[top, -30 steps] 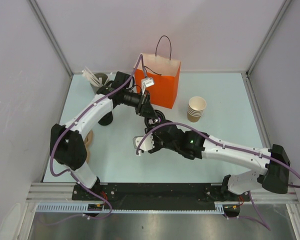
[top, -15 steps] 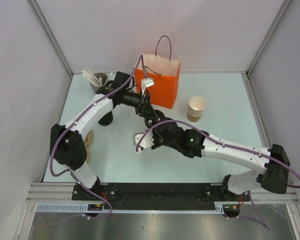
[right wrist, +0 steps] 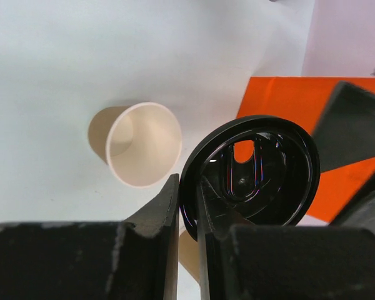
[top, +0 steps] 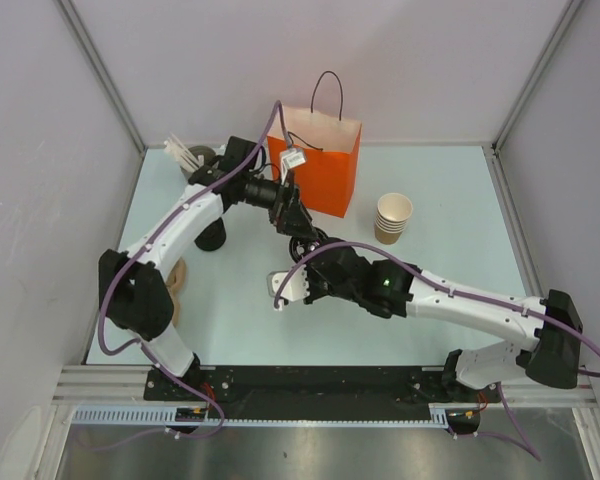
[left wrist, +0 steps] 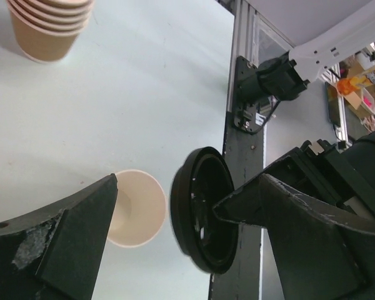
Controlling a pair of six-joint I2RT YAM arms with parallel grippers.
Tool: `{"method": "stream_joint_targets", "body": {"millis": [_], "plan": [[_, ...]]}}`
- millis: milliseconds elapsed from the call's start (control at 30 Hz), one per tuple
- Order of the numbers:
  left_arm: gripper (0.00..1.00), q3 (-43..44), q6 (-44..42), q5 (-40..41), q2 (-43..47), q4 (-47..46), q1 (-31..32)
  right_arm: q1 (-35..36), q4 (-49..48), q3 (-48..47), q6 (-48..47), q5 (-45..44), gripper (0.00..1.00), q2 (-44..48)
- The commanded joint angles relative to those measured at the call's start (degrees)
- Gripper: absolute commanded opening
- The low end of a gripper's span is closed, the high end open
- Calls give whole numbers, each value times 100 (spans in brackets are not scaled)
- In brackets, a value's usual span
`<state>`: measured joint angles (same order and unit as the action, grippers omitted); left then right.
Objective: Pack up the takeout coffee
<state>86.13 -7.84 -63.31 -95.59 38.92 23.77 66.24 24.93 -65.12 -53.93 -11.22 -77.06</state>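
Observation:
The takeout coffee is in two parts. Its tan paper cup (right wrist: pixel 142 145) (left wrist: pixel 136 207) sits lidless on the pale table, with its mouth showing. Its black lid (right wrist: pixel 256 172) (left wrist: pixel 203 215) (top: pixel 307 243) hangs on edge above the table beside the cup. My right gripper (right wrist: pixel 187 209) (top: pixel 313 256) is shut on the lid's rim. My left gripper (left wrist: pixel 169 200) (top: pixel 293 222) is open wide around the lid. One of its fingers (left wrist: pixel 281 209) is close against the lid and the other is well clear. In the top view my right arm hides the cup.
An orange paper bag (top: pixel 325 165) with a handle stands open just behind the grippers. A stack of lidless tan cups (top: pixel 392 218) (left wrist: pixel 50 25) sits to the right. At the back left are a holder of white sticks (top: pixel 188 155) and a dark stack (top: pixel 212 238).
My left gripper has opened and let go of the lid. My right gripper has closed on the lid's rim and now holds it.

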Motion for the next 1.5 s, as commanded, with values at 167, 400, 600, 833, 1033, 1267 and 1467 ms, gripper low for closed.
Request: {"method": "stream_joint_targets", "body": {"millis": [167, 400, 600, 833, 1033, 1267, 1467], "plan": [[100, 1028, -726, -165, 708, 711, -794, -418, 890, -755, 1102, 2008, 9, 683], [99, 722, -2921, -59, 1191, 1503, -821, -1525, 1488, -1327, 1824, 4721, 7, 938], [99, -296, -4267, -909, 1543, 1470, -812, -3062, 1691, -1906, 2518, 7619, 7, 912], [99, -887, -5876, -2501, 1649, 1882, -655, -4206, 523, -1838, 4275, 9787, 8, 833], [99, -975, -6370, -2817, 1623, 1996, -443, -4224, -49, -1574, 4910, 10324, 9, 850], [99, -212, -8701, -3548, 912, 4348, -277, -4180, -207, -1337, 4954, 10553, 9, 745], [99, 62, -8507, -3557, 454, 4458, 276, -4040, -225, -1257, 4910, 10571, 9, 683]]}}
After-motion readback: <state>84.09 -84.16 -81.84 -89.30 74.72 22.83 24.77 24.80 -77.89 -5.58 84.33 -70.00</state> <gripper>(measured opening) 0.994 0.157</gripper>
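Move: My right hand already holds the black lid, and the single cup stands almost under it, about 2 cm ahead, 1 cm to the left and 16 cm below. From my empty, open left hand this cup is about 3 cm back, 1 cm to the right and some 20 cm down. Beyond the cup, the cup stack stands about 13 cm farther out and 18 cm to its right, and the orange bag about 25 cm straight out from it. Keeping my pinch on the lid's rim, I raise my right hand some 17 cm, up and away from the cup, easing back and to the right, and swing the wrist over until the fingers lie level, pointing left. My left hand, still wide open, first lifts about 8 cm, then sinks again while drawing back, and rolls some 45 degrees. ##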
